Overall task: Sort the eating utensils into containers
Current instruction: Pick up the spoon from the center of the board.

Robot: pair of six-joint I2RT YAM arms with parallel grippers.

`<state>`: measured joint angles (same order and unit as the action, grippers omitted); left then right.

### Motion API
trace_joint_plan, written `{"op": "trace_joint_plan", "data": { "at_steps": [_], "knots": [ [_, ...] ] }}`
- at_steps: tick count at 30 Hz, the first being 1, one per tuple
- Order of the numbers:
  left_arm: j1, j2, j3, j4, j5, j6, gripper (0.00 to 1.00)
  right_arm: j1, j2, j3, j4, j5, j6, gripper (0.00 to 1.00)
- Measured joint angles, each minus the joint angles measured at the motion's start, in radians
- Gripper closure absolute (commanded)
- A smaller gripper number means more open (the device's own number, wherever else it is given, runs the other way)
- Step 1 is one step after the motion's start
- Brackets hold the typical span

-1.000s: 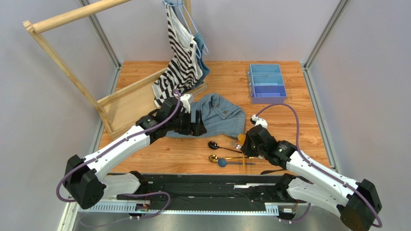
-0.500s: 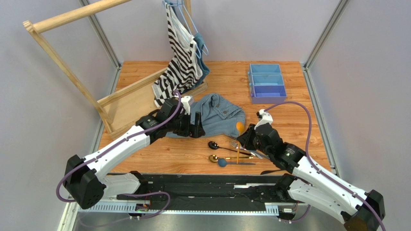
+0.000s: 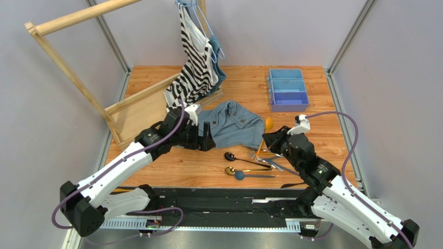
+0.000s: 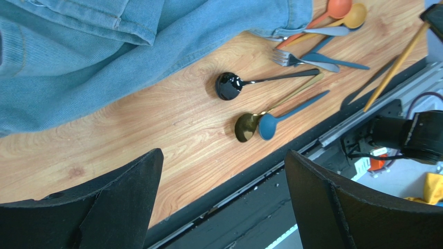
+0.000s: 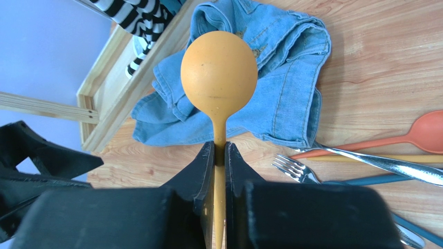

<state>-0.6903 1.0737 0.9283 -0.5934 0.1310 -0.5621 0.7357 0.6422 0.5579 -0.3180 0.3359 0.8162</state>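
Observation:
My right gripper (image 3: 270,140) (image 5: 219,150) is shut on the handle of a yellow-orange spoon (image 3: 268,124) (image 5: 219,78), held above the table with its bowl pointing away. Below it lie more eating utensils: a black spoon (image 3: 230,156) (image 4: 227,85), a gold spoon (image 3: 229,170) (image 4: 245,128), a blue spoon (image 3: 239,175) (image 4: 267,126), a silver fork (image 4: 283,58) (image 5: 291,167) and an orange spoon (image 4: 338,7) (image 5: 429,129). The light blue three-compartment tray (image 3: 287,89) stands at the back right. My left gripper (image 3: 207,136) (image 4: 223,154) hangs open and empty over the denim's near edge.
A crumpled denim jacket (image 3: 234,122) (image 5: 270,88) lies mid-table, touching the utensil pile. A wooden rack (image 3: 78,78) leans at the left, with a striped shirt (image 3: 195,62) on hangers behind. A black rail (image 3: 218,194) runs along the near edge.
My right gripper has carried the yellow-orange spoon mostly straight up from the pile. The left arm has drawn back slightly to the left, still open.

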Motion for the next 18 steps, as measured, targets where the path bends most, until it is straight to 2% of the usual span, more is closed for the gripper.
{"op": "trace_joint_plan", "data": {
  "at_steps": [11, 18],
  "knots": [
    [0.0, -0.267, -0.007, -0.128, -0.01, -0.038, 0.03, -0.005, -0.061, -0.001, 0.009, 0.003, 0.099, 1.0],
    [0.0, -0.286, -0.014, -0.177, -0.023, -0.015, 0.03, -0.005, -0.048, -0.001, 0.017, 0.037, 0.146, 1.0]
  ]
}}
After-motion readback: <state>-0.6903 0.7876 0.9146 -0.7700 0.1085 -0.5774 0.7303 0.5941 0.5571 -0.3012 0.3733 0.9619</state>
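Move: The right hand already holds the yellow spoon by its handle, and the blue container tray stands about 30 cm ahead of it, 15 cm to its right and some 13 cm lower. The denim garment lies roughly 15 cm ahead and 15 cm left of that hand. The fork pile is almost straight below, 2 cm to the right, and the black spoon is 2 cm back and 6 cm left, both about 16 cm down. From the left hand the tray is some 32 cm ahead, 38 cm right and 13 cm lower. The right hand keeps its shut grip on the yellow spoon's handle and eases up about 2 cm, almost in place over the fork pile, rolling some 10 degrees so that its left side rises, with a slight clockwise turn. Meanwhile the empty left hand draws off from the denim garment and the black spoon, going back, left and up by roughly 4 cm each, its climb easing off into a slight sink at the end and its fingers staying wide open. ##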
